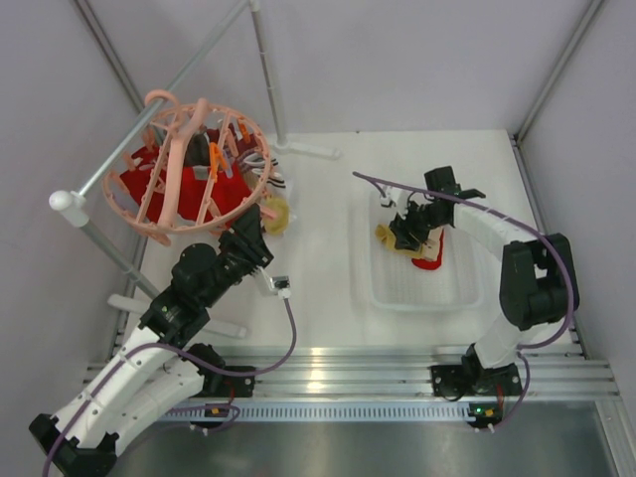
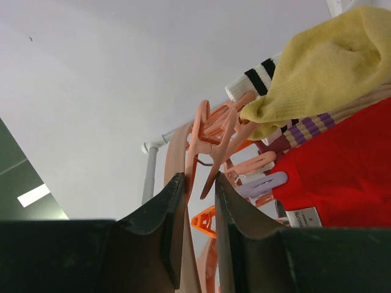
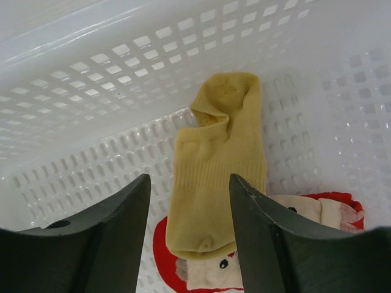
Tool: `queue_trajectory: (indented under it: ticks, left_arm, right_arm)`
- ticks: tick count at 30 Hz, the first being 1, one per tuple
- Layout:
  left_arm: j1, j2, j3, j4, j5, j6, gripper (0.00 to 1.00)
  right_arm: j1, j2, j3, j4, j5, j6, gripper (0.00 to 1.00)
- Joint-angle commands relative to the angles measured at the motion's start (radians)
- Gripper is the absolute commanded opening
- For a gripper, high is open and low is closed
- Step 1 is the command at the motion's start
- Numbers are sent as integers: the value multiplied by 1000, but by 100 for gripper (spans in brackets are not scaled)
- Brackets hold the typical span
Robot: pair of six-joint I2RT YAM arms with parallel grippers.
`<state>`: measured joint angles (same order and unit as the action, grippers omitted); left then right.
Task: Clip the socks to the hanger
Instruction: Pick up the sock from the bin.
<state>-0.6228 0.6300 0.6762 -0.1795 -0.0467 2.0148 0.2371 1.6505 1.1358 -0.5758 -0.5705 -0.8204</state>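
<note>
The peach-pink hanger point(image 1: 159, 227) hangs from the rail at the back left, with red socks point(image 1: 139, 184), a yellow sock point(image 1: 276, 214) and a striped sock point(image 1: 279, 183) clipped on. My left gripper point(image 1: 256, 227) reaches up to its right rim. In the left wrist view the gripper point(image 2: 198, 178) is shut on a peach clip point(image 2: 215, 146), under a yellow sock point(image 2: 324, 61) and a red sock point(image 2: 345, 165). My right gripper point(image 1: 411, 235) is low in the white basket. It point(image 3: 189, 180) stands open over a mustard sock point(image 3: 220, 152) lying on a red-and-beige sock point(image 3: 293, 210).
The white basket point(image 1: 417, 294) sits right of centre on the table. The grey metal rail point(image 1: 169, 84) and its stand cross the back left. A small white-and-black camera is mounted on the left arm. Grey walls close both sides.
</note>
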Motion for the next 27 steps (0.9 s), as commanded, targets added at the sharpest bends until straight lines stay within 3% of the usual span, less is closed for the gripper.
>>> queue_trajectory:
  ticks: [1, 11, 17, 18, 21, 27]
  left_arm:
    - [0, -3, -12, 6, 15, 154, 0]
    - [0, -10, -12, -8, 11, 153, 0]
    - [0, -15, -10, -15, 11, 150, 0]
    - [0, -15, -10, -15, 13, 150, 0]
    - [0, -16, -10, -15, 11, 148, 0]
    - [0, -12, -9, -11, 13, 137, 0]
  right_arm:
    - [19, 37, 1, 40, 37, -74, 54]
    - [36, 134, 35, 113, 107, -89, 49]
    - [70, 147, 19, 116, 138, -92, 27]
    - [74, 146, 13, 117, 141, -89, 14]
    - [85, 127, -1, 114, 138, -59, 0]
    - [61, 22, 59, 39, 19, 146, 0]
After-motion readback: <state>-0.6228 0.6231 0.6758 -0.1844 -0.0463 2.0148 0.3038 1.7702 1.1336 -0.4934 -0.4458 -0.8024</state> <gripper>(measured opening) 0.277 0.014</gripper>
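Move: The right hand hangs open over the yellow sock in the bin: the sock's middle is about 6 cm below the fingers, some 2 cm ahead and 1 cm to the left. The red-and-white sock lies beside it, roughly 6 cm to the right of the hand, 1 cm ahead and 6 cm below. From the left hand, up at the hanger, the yellow sock is about 29 cm to the right, 8 cm ahead and 30 cm below. Downward, the right hand sinks about 5 cm with a slight forward drift of 1.5 cm, its left-slanting fingers tipping some 10 degrees steeper. The fingers begin to close late in the descent and shut fully at the bottom, pinching the yellow sock across its body just below the folded cuff; keeping that pinch, the hand starts back up by about 1 cm. ##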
